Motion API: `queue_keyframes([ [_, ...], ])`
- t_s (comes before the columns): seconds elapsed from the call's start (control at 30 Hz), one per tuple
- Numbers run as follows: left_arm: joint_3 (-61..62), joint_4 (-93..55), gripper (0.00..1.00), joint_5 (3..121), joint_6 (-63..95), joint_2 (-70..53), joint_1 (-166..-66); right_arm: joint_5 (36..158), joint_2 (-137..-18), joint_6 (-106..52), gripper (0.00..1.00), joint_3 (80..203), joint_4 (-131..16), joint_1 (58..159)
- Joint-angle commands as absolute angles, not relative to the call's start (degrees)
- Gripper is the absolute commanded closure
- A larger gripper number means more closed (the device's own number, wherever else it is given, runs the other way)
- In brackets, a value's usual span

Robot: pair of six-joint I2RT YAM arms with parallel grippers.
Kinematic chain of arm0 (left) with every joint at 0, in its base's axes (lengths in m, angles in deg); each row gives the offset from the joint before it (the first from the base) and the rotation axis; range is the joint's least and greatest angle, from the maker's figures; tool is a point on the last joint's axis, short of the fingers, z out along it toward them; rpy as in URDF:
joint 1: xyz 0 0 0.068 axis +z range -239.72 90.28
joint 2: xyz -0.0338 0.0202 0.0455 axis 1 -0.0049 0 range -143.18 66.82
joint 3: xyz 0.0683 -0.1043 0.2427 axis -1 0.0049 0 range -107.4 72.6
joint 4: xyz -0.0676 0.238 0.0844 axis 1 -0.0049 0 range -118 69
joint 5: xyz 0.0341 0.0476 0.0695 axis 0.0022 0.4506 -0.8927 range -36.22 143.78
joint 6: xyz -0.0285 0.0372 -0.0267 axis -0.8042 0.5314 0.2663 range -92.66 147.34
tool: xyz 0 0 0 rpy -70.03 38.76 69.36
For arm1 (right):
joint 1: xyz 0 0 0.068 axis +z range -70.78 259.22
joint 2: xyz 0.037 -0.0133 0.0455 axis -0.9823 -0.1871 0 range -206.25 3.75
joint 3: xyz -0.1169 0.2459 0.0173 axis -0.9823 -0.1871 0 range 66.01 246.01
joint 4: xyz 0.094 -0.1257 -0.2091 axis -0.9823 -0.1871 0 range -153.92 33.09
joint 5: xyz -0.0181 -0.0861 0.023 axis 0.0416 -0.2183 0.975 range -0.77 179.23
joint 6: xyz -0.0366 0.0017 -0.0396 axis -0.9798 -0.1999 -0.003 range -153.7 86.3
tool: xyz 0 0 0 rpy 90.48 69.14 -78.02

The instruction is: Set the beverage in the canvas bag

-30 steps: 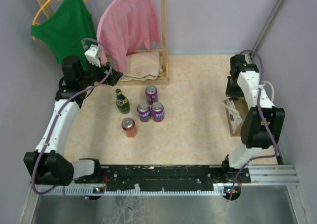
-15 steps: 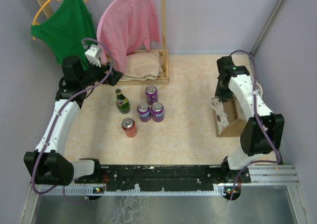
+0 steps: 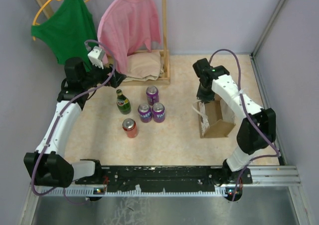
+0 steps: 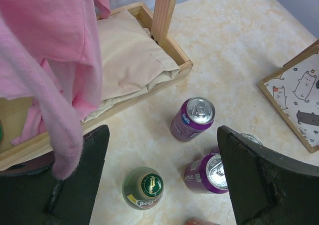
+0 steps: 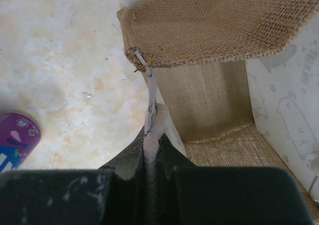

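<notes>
The tan canvas bag (image 3: 218, 120) stands open right of the table's middle. My right gripper (image 3: 201, 98) is shut on its pale loop handle (image 5: 149, 103) at the bag's far left corner. In the right wrist view the gripper (image 5: 152, 153) pinches the cord above the burlap bag (image 5: 209, 26). The drinks stand left of centre: a green bottle (image 3: 123, 102), three purple cans (image 3: 152, 94) (image 3: 144, 112) (image 3: 158, 112) and a red can (image 3: 130, 128). My left gripper (image 3: 116, 78) hangs open and empty above the bottle (image 4: 143, 187), with a purple can (image 4: 193, 118) ahead.
A wooden rack (image 3: 165, 60) at the back holds a pink top (image 3: 130, 26), a green top (image 3: 67, 26) and a folded beige cloth pile (image 3: 144, 65). Walls close in on the left, back and right. The bag's printed side (image 4: 299, 93) shows at the left wrist view's right edge.
My right arm has pulled the bag by its handle from the table's right edge leftward toward the middle. The left arm has barely moved.
</notes>
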State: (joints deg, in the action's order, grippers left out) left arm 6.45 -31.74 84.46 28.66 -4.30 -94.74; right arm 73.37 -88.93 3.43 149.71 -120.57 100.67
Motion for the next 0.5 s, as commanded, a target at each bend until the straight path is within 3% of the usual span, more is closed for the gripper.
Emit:
queue_keyframes([
  [0.0,7.04,-31.11,0.05,84.36,28.74,-2.44,-95.09,71.66,-90.45,10.01,1.0,155.25,-119.67,104.28],
  [0.47,8.78,-30.05,0.04,84.49,28.13,-1.4,-95.39,76.82,-103.34,15.23,1.0,167.89,-120.38,112.82],
])
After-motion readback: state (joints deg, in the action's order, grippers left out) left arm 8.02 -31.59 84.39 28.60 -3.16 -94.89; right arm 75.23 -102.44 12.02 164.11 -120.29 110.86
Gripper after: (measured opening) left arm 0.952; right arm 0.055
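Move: The right gripper already grips the canvas bag's near-side strap; the bag's middle lies about 7 cm right and 8 cm back of that hand, some 8 cm lower. The bag is being taken towards the purple cans: the right-hand purple can is roughly 22 cm left and 4 cm back, the far purple can about 25 cm left and 5 cm ahead, the left-hand purple can some 29 cm left and 4 cm back. From the left gripper, the right-hand purple can is about 16 cm right, 9 cm back and 23 cm below. Keep the right fingers shut on the strap and draw the canvas bag steadily to the left, about 10 cm, towards the purple cans. Ease some 3 cm forward as you go, holding nearly the same height, and let the wrist turn only slightly. ##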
